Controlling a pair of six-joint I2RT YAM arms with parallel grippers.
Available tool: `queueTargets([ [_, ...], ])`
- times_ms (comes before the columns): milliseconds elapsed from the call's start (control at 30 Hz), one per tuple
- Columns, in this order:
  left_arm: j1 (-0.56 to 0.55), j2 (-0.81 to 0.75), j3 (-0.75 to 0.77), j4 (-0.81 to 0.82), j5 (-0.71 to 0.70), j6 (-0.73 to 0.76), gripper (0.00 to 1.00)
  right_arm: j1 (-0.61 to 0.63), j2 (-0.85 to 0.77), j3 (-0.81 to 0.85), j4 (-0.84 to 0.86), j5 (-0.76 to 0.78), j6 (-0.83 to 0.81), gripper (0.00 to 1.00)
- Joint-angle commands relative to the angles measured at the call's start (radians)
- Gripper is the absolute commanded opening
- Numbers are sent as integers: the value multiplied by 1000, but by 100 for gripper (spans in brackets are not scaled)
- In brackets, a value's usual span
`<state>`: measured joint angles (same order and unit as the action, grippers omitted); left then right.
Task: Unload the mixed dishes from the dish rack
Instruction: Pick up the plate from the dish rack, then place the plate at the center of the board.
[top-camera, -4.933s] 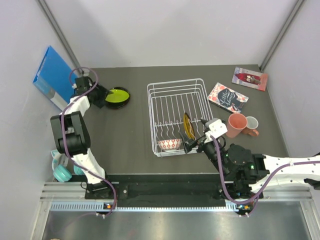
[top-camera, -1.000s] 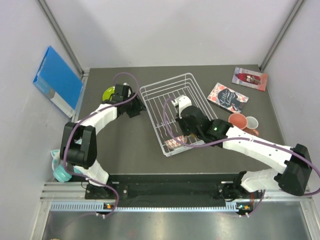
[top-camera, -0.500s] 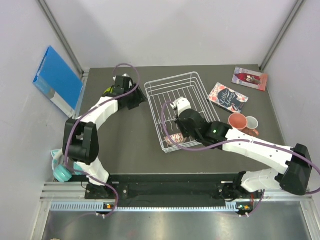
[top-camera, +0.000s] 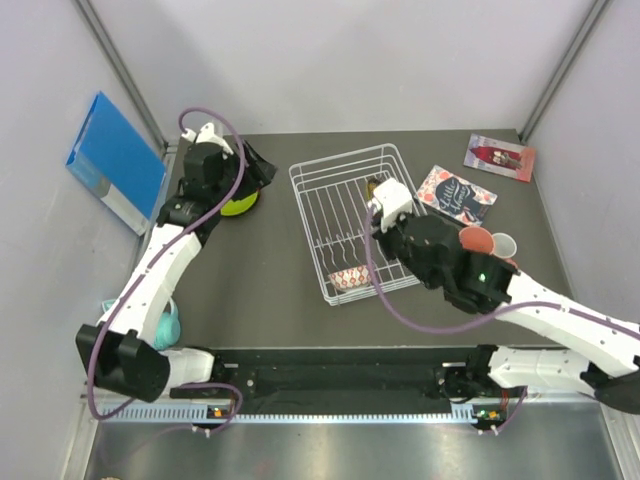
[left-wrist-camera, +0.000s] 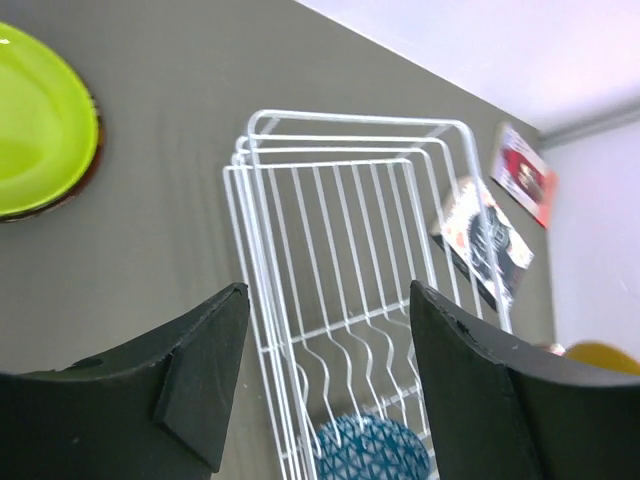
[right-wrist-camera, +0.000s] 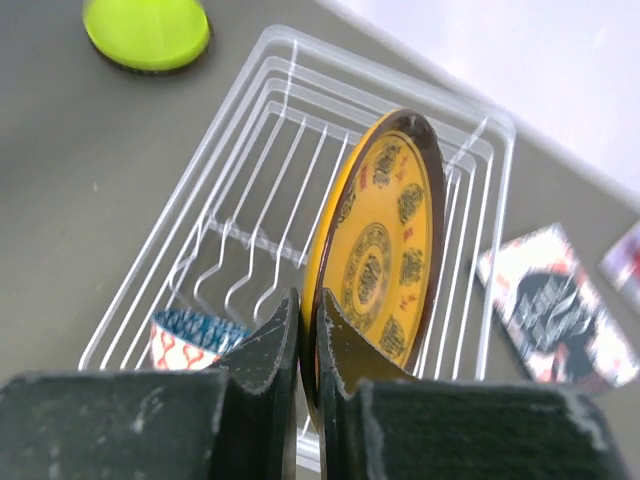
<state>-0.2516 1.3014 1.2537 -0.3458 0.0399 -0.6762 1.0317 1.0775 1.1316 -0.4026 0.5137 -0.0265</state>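
Note:
The white wire dish rack (top-camera: 345, 215) stands mid-table. My right gripper (right-wrist-camera: 308, 305) is shut on the rim of an amber plate (right-wrist-camera: 385, 250), held upright above the rack's back half; from above the plate (top-camera: 378, 188) shows edge-on. A small patterned bowl (top-camera: 347, 278) sits in the rack's near end and also shows as a bowl (right-wrist-camera: 185, 335) in the right wrist view. My left gripper (left-wrist-camera: 328, 292) is open and empty, raised left of the rack (left-wrist-camera: 340, 230). A lime-green plate (top-camera: 238, 205) lies on the table under the left gripper (top-camera: 258, 170).
A salmon mug (top-camera: 475, 240) and a white mug (top-camera: 503, 245) stand right of the rack. Two booklets (top-camera: 455, 193) (top-camera: 498, 156) lie at the back right. A blue folder (top-camera: 110, 160) leans on the left wall. A teal object (top-camera: 165, 325) sits near the left base.
The left gripper drew back from the rack's left corner, rose and opened wider. The right gripper lifted the amber plate up and toward the rack's back. The rack shifted slightly.

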Motion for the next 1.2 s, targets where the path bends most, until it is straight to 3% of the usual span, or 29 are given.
queueTargets([
  [0,-5,-37,-37,19,170,32,69,122,-123,-186,284,34,-333,0],
  [167,-6,-73,-60,-1,250,62,68,359,-278,-505,715,137,-850,0],
  [433,-18,-125,-119,-1,485,107,68,571,-183,-648,895,252,-1176,0],
  [633,-90,-211,-160,-44,488,175,69,649,-73,-682,972,258,-1239,0],
  [1167,-186,-332,-267,-159,525,256,66,639,55,-647,1010,152,-1211,0],
])
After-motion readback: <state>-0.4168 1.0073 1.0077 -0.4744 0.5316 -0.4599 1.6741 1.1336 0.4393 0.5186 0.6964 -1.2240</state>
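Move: The yellow plate is already upright in the right fingers, its middle about 5 cm ahead of them and 2 cm left. The open left gripper lies some 24 cm left of the right hand and 8 cm ahead, about level; from that gripper, the plate is 22 cm right and 3 cm back. The rack's middle is about 6 cm ahead of the right hand and 20 cm below; the bowl is 4 cm back, 5 cm left and 21 cm below. Right hand swings the pinched plate some 20 cm back, down and left as the open left backs rightward. ##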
